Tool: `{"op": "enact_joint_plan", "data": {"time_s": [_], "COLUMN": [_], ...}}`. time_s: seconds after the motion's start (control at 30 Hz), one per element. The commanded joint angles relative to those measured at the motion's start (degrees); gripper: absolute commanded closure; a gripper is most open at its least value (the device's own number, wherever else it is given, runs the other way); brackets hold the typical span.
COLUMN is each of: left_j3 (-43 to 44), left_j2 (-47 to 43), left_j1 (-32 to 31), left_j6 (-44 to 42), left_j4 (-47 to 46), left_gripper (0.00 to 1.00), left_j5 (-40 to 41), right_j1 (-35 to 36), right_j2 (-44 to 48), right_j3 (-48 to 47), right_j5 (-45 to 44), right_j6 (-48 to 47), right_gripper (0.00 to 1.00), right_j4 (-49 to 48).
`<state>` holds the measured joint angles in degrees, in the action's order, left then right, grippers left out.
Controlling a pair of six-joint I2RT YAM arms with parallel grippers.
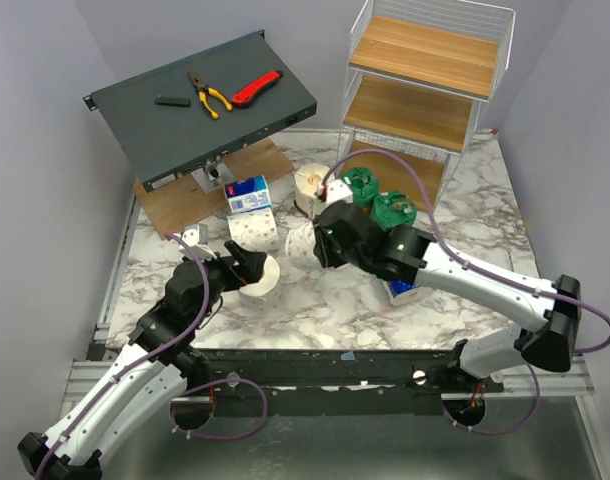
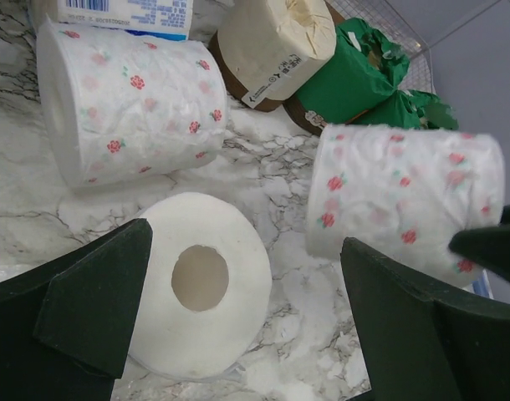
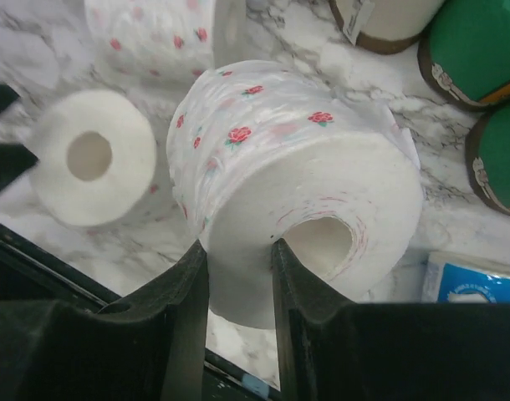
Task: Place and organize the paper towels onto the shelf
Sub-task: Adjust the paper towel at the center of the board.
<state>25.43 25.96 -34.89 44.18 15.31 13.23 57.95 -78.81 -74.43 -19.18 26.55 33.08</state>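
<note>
My right gripper (image 3: 238,251) is shut on a white pink-print paper towel roll (image 3: 297,184), with one finger inside its core and the other outside its wall. From above, that roll (image 1: 303,243) is at the table's middle. My left gripper (image 2: 247,284) stands open. A white roll (image 2: 201,284) lies between its fingers, hole toward the camera, close to the left finger. Another pink-print roll (image 1: 253,229) lies behind it. A cream roll (image 1: 310,185) and two green-wrapped rolls (image 1: 362,187) stand near the foot of the white wire shelf (image 1: 425,90).
Blue-and-white packs lie at the back left (image 1: 248,195) and under my right arm (image 1: 403,290). A slanted dark grey box (image 1: 200,105) at the back left carries pliers (image 1: 209,95) and a red knife (image 1: 257,88). A flat wooden board (image 1: 185,200) lies beneath it.
</note>
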Motion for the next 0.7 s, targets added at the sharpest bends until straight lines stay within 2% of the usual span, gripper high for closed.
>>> {"op": "enact_joint_plan", "data": {"time_s": [0.0, 0.3, 0.67], "left_j3": [2.42, 2.71, 1.73], "left_j2": [0.15, 0.43, 0.95], "left_j1": [0.00, 0.01, 0.10], "left_j6": [-1.90, -1.49, -0.98], "left_j4": [1.44, 2.05, 1.14], "left_gripper": [0.02, 0.01, 0.02], "left_j5": [3.02, 2.59, 2.06], "right_j1": [5.42, 11.33, 11.55], "right_j2": [-5.40, -14.62, -17.57], "right_j3": [-4.49, -8.14, -4.77], "right_j5": [-12.92, -19.23, -14.22], "right_j6": [-4.16, -4.91, -5.89], "right_gripper": [0.73, 0.72, 0.71], "right_j4": [17.11, 22.94, 18.72]}}
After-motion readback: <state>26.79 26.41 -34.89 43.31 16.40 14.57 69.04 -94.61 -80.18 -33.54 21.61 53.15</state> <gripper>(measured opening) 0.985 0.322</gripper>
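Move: The flowered roll already pinched by its rim in the right fingers is going to the bare middle of the board, about 3 cm to the left of that hand, 2 cm back and 16 cm below. The white standing roll is some 19 cm to the left and level with the hand; the blue pack is about 17 cm to the right and 1 cm ahead; the nearer green roll is 14 cm right and 17 cm ahead. From the left hand, the spot lies some 18 cm right, level fore and aft, 11 cm below. The flowered roll stays pinched by its rim in the right fingers and is lowered about 9 cm towards the middle of the board, drawn back some 4 cm and slightly right on the way. The wrist rolls about 35 degrees, left side dipping, so the roll's far end tips down and its core faces up to the right; quick at first, then easing nearly to a stop. ##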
